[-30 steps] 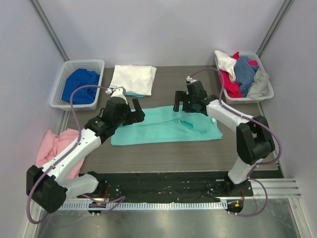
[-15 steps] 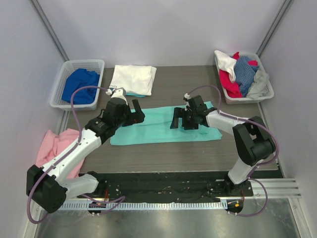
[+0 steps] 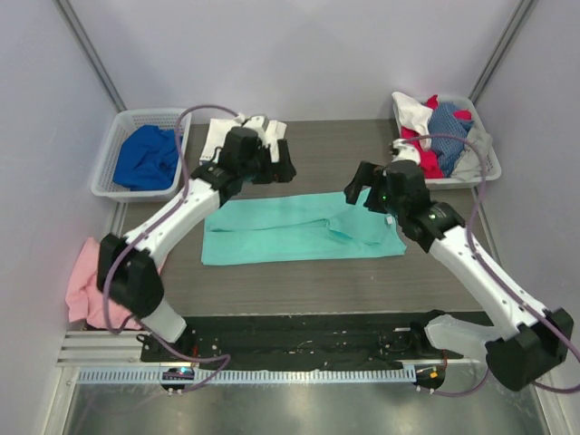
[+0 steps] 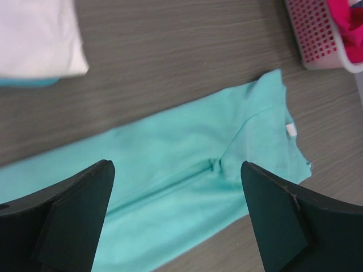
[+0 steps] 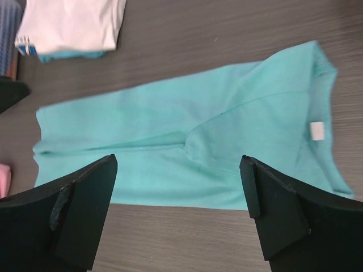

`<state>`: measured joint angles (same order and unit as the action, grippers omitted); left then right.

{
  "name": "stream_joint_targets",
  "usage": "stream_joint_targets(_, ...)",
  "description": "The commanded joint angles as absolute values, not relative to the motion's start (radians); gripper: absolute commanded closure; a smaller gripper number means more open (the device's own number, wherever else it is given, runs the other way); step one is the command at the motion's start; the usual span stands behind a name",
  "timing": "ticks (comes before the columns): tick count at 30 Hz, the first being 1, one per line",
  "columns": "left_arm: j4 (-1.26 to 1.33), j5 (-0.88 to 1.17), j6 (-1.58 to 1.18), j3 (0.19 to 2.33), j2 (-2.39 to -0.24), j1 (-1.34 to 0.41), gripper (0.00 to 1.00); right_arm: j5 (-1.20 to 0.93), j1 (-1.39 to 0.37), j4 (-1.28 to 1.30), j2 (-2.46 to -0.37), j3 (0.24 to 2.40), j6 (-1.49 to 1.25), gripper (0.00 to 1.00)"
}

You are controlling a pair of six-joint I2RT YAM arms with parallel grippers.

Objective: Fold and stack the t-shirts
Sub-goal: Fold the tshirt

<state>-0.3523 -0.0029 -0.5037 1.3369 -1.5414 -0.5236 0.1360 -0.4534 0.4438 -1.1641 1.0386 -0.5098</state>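
Note:
A mint-green t-shirt (image 3: 299,228) lies folded lengthwise as a long strip across the middle of the table. It also shows under both wrist cameras (image 4: 187,164) (image 5: 187,136), with a small white tag near its collar end. A folded white t-shirt (image 3: 237,136) (image 4: 39,39) (image 5: 74,25) rests behind it on a mint one. My left gripper (image 3: 283,163) (image 4: 177,215) hovers open above the strip's back edge, next to the white t-shirt, holding nothing. My right gripper (image 3: 358,188) (image 5: 178,209) hangs open and empty above the strip's right part.
A white lattice basket (image 3: 111,149) at the back left holds a royal blue t-shirt (image 3: 145,156). Another basket (image 3: 485,168) at the back right holds red, white, blue and grey t-shirts (image 3: 439,131). A pink cloth (image 3: 86,281) hangs off the table's left edge.
The right gripper has risen higher above the mint t-shirt. The left one swung back toward the white t-shirt, the right one rose and drew to the right. The strip lies still.

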Motion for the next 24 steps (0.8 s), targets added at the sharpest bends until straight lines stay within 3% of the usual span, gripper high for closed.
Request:
stream_joint_targets(1, -0.287, 0.267, -0.365, 1.553, -1.814, -0.515, 0.00, 0.364, -0.456, 0.584, -1.016, 1.045, -0.577, 0.00)
stream_joint_targets(6, -0.316, 0.532, -0.310, 1.833, -2.104, -0.517, 0.00, 0.373, -0.454, 0.624, -0.962, 1.034, -0.583, 0.00)
stream_joint_targets(15, -0.387, 0.655, -0.255, 2.137, -2.449, -0.534, 0.00, 0.322, -0.454, 0.637, -0.933, 0.999, -0.581, 0.00)
stream_joint_targets(24, -0.388, 0.696, -0.256, 2.270, -2.600, -0.594, 0.00, 0.330, -0.451, 0.658, -0.923, 1.002, -0.571, 0.00)
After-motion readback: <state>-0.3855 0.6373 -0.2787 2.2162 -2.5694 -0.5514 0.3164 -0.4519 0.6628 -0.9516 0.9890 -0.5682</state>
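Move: The turquoise t-shirt's far edge, on its right-hand part, lies about 24 cm right of the left hand, 5 cm ahead and some 19 cm below; the white folded stack is roughly 19 cm ahead and 9 cm left of that hand. From the right hand, the shirt's near right corner is about 5 cm back, 15 cm right and 20 cm down, and the white label is 4 cm ahead, 12 cm right. Rightward and down the left arm swings, about 17 cm each way, with some 8 cm forward early on, towards the far edge of the turquoise t-shirt's right part; its open fingers turn nearly 40 degrees clockwise. The right hand clears off back and to its right, about 5 cm each way, rising 4 cm and sinking again, turning slightly clockwise, still open above the shirt. ##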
